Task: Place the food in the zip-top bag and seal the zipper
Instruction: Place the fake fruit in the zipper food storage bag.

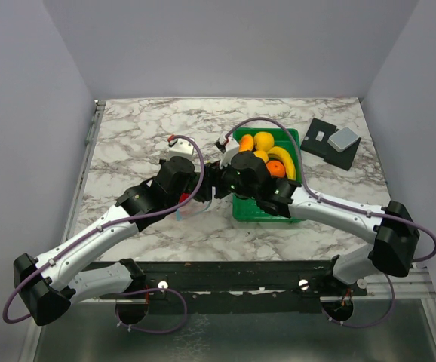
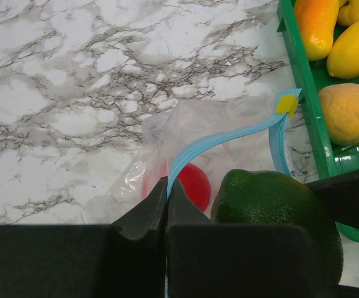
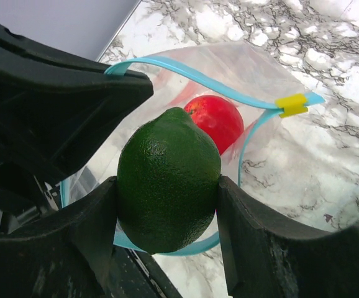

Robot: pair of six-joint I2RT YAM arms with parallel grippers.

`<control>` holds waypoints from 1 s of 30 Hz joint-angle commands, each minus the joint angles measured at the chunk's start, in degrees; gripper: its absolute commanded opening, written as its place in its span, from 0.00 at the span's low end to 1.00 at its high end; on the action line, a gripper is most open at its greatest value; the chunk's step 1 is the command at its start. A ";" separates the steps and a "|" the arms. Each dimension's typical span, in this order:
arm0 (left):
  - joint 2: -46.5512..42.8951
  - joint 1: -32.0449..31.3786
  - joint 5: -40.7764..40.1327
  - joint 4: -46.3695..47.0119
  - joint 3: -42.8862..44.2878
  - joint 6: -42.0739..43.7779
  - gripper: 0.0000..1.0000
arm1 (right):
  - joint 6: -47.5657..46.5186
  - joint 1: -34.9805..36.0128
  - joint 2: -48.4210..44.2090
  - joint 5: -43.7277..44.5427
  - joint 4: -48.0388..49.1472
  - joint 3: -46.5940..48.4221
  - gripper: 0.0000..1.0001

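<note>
The clear zip-top bag hangs over the marble with its mouth held up and open. My left gripper is shut on the bag's light blue zipper, which has a yellow slider at its far end. A red fruit rests inside the bag. My right gripper is shut on a dark green fruit, holding it at the bag's mouth, ringed by the zipper. More food, orange-yellow fruits, lies in the green tray.
The green tray's rim runs close to the right of the bag. A dark square plate with a grey block sits at the back right. A small white camera with a red cap sits on my left wrist.
</note>
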 commanded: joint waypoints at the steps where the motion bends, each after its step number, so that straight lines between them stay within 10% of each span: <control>1: -0.79 0.18 -1.21 1.14 -0.51 0.36 0.00 | -0.69 0.62 2.80 2.19 2.25 3.01 0.37; 18: -1.05 0.21 -1.03 1.57 -0.66 0.30 0.00 | -0.93 0.67 7.44 6.70 2.56 5.24 0.88; 30: -0.37 0.19 -3.39 4.41 -2.16 0.79 0.00 | -1.89 0.62 0.71 9.96 -4.02 2.19 0.88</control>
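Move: In the right fingers is the avocado, already over the open zip-top bag: the mouth's middle lies some 3 cm ahead, 2 cm to the left and 3 cm below. The red tomato inside the bag sits roughly 5 cm ahead, 6 cm left and 10 cm down; the yellow zipper tab is about 9 cm ahead, straight in line and 3 cm lower. From the left hand, the mouth's middle is about 5 cm right, level ahead, 2 cm below. Carrying the avocado farther over the bag mouth, the right hand eases about 2.5 cm forward and sinks some 2 cm, edging left towards the tomato, then opens its fingers near the low point to let the avocado go. The emptied hand begins to drift back to the right. The left hand stays put, fingers shut on the bag's rim to keep the mouth open. ##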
